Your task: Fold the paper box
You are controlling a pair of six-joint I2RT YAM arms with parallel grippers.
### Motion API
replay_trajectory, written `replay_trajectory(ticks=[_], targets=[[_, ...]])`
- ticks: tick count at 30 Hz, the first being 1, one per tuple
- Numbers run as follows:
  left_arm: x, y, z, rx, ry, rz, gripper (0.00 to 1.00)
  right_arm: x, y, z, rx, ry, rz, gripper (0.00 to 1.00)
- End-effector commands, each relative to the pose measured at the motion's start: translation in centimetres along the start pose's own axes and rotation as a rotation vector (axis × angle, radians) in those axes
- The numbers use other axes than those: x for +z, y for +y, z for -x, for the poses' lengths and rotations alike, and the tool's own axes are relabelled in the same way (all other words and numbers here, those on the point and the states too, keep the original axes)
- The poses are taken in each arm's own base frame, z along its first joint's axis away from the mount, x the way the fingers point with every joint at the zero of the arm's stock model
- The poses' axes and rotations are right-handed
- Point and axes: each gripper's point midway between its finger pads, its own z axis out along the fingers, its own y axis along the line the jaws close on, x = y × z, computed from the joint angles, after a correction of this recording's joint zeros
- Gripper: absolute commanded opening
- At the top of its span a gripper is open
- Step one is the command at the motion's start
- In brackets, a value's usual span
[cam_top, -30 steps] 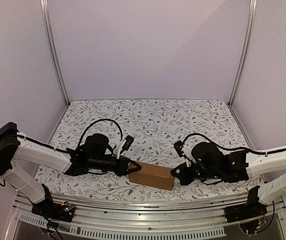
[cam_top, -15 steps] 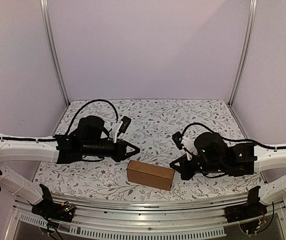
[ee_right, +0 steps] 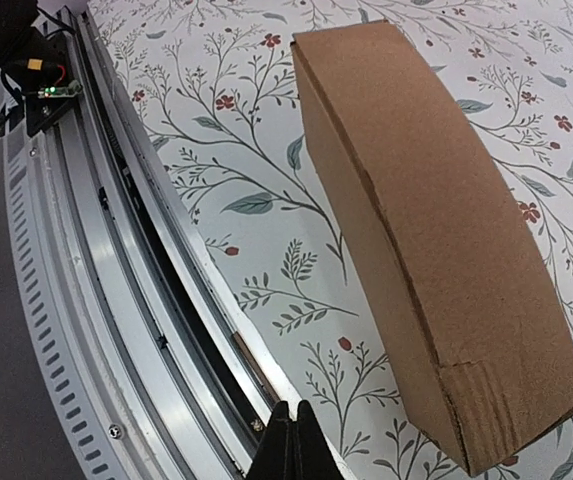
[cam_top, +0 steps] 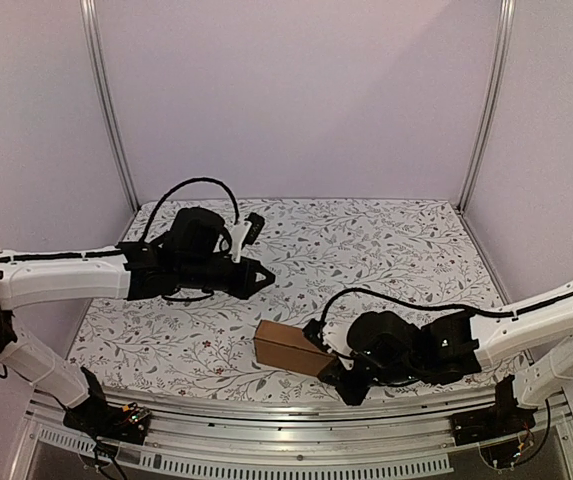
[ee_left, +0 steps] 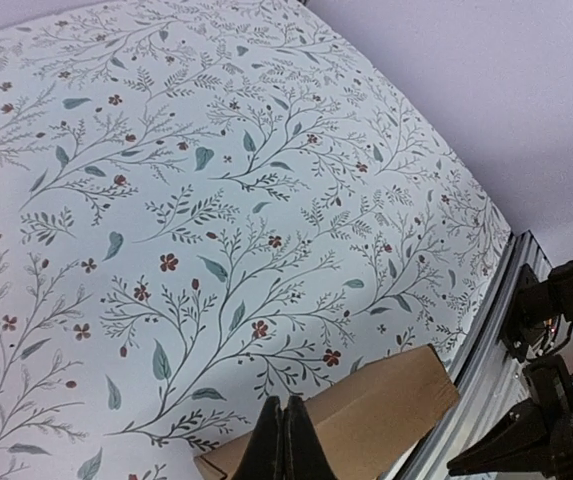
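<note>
The paper box is a closed brown carton lying on the flowered table near its front edge. It also shows in the left wrist view and the right wrist view. My left gripper hangs shut and holds nothing, above the table, behind and to the left of the box; its tips point toward the box from above. My right gripper is shut and holds nothing, low at the table's front edge just right of the box's right end. Its tips sit over the table rim, apart from the box.
A metal rail runs along the near table edge, right under my right gripper. Pale walls and upright frame posts close in the left, back and right sides. The flowered cloth stretches behind the box.
My left gripper has lifted away from the box's left end and drawn back. My right gripper has swung from the box's right end forward and down to the front edge. The box stays put.
</note>
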Motion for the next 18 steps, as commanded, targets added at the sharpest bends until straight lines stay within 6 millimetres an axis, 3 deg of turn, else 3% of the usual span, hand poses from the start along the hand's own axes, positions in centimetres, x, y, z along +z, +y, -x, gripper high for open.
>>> replay_trajectory(ticks=[1,10,18], targets=[[2.2,2.9,-0.5,-0.037,0.077,0.075,0.00,2.0,1.0,-0.9,-0.076,0.051,0.005,0.00],[6.8,5.5,-2.9,-0.086,0.221,0.087,0.00,4.6,-0.6,-3.6,-0.098,0.150,-0.095,0.00],[8.4,7.5,-5.4,-0.129,0.308,0.100,0.00,4.4,-3.3,-4.1,-0.102,0.165,-0.244,0.00]])
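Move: Above and a little forward of the brown paper box, the left hand has the box's middle about 5 cm back, 5 cm to its right and 15 cm below. From the right hand, hanging on the box's near side, that middle is about 10 cm ahead, 5 cm to the left and 7 cm lower; the table's near edge runs roughly under this hand, some 10 cm down. Coming down on opposite sides of the box, both hands keep their fingers shut. The left sinks about 10 cm beyond the far side, going some 4 cm forward, mostly early on; the right drops about 6 cm between the near side and the table edge, slowing at the end. Both tip their fingers some 15 degrees more steeply down. ##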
